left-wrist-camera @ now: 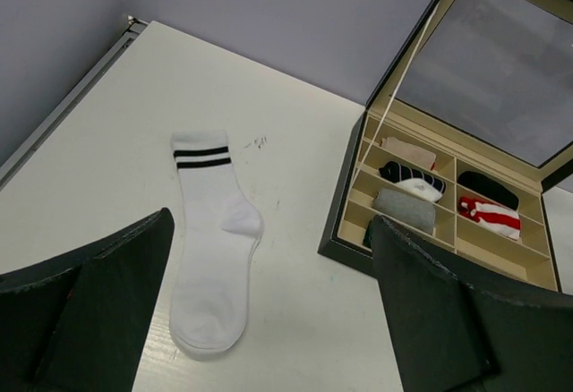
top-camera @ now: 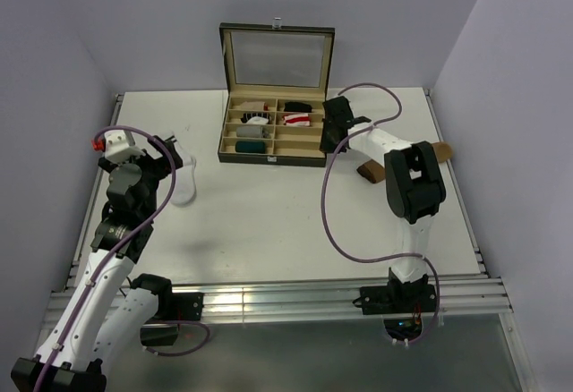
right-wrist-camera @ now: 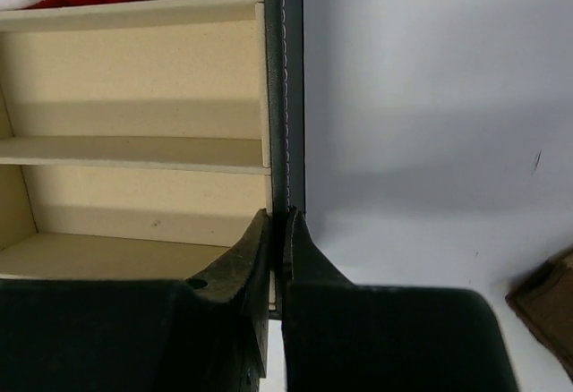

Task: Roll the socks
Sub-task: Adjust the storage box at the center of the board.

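Note:
A white sock [left-wrist-camera: 215, 267] with two dark cuff stripes lies flat on the table, toe toward the camera, also seen at the left as the white sock [top-camera: 183, 182]. My left gripper [left-wrist-camera: 270, 231] hovers above it, open and empty. A red-and-white sock [left-wrist-camera: 488, 216] sits bunched in a compartment of the open box [top-camera: 269, 157]. The tan-brown sock [top-camera: 440, 153] lies on the table at the right, partly behind my right arm. My right gripper [right-wrist-camera: 278, 217] is shut on the box's right wall [right-wrist-camera: 285, 97], one finger inside, one outside.
The box's glass lid [top-camera: 276, 56] stands upright at the back. Other compartments hold small rolled bundles, such as a grey one [left-wrist-camera: 405, 208] and a black one [left-wrist-camera: 488, 186]. Purple walls enclose the table on three sides.

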Controlling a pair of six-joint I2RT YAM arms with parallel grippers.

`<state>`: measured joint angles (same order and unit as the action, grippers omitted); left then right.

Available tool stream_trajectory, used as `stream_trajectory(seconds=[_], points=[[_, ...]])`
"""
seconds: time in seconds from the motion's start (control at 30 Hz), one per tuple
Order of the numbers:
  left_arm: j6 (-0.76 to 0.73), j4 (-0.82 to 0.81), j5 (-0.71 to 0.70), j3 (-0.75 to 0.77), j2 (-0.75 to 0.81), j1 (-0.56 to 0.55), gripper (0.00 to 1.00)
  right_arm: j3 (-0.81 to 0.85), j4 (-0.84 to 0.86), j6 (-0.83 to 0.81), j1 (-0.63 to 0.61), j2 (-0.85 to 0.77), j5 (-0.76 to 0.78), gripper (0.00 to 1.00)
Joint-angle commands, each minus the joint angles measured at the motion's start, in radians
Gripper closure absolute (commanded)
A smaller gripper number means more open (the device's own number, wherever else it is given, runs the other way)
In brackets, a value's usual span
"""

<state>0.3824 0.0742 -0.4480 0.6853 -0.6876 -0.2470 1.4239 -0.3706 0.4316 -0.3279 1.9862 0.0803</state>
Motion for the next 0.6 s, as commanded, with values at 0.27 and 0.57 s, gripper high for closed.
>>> stream_trajectory(seconds=[0.27, 0.57], points=[[-0.01, -0.024, 0.006, 0.031, 0.003, 0.005, 0.03, 0.066, 0.093, -0.062, 0.044, -0.001, -0.068, 0.74], [-0.014, -0.039, 0.04, 0.025, 0.063, 0.005, 0.02, -0.098, 0.096, -0.094, 0.055, -0.282, -0.011, 0.5]])
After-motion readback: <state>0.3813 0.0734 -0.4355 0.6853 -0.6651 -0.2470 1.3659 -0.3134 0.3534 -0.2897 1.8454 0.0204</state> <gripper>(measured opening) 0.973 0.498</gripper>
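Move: The right fingers already pinch the storage box's right wall near its front corner; the box's middle lies about 12 cm left of them and 6 cm ahead. In the box, the red-white sock roll is roughly 7 cm left and 10 cm farther out, the green roll some 19 cm left and about 1 cm ahead. The brown sock lies around 22 cm right and 3 cm back. From the left hand the box's middle is about 22 cm ahead, 28 cm right and 25 cm below. Keep the right gripper's pinch on the box's right wall, near the front corner, and ease forward another 1 cm or so. Then open the fingers to about half, letting go of the wall, and lift the gripper some 5 cm clear of it while drawing back about 1 cm and tipping the fingertips slightly forward and up. ##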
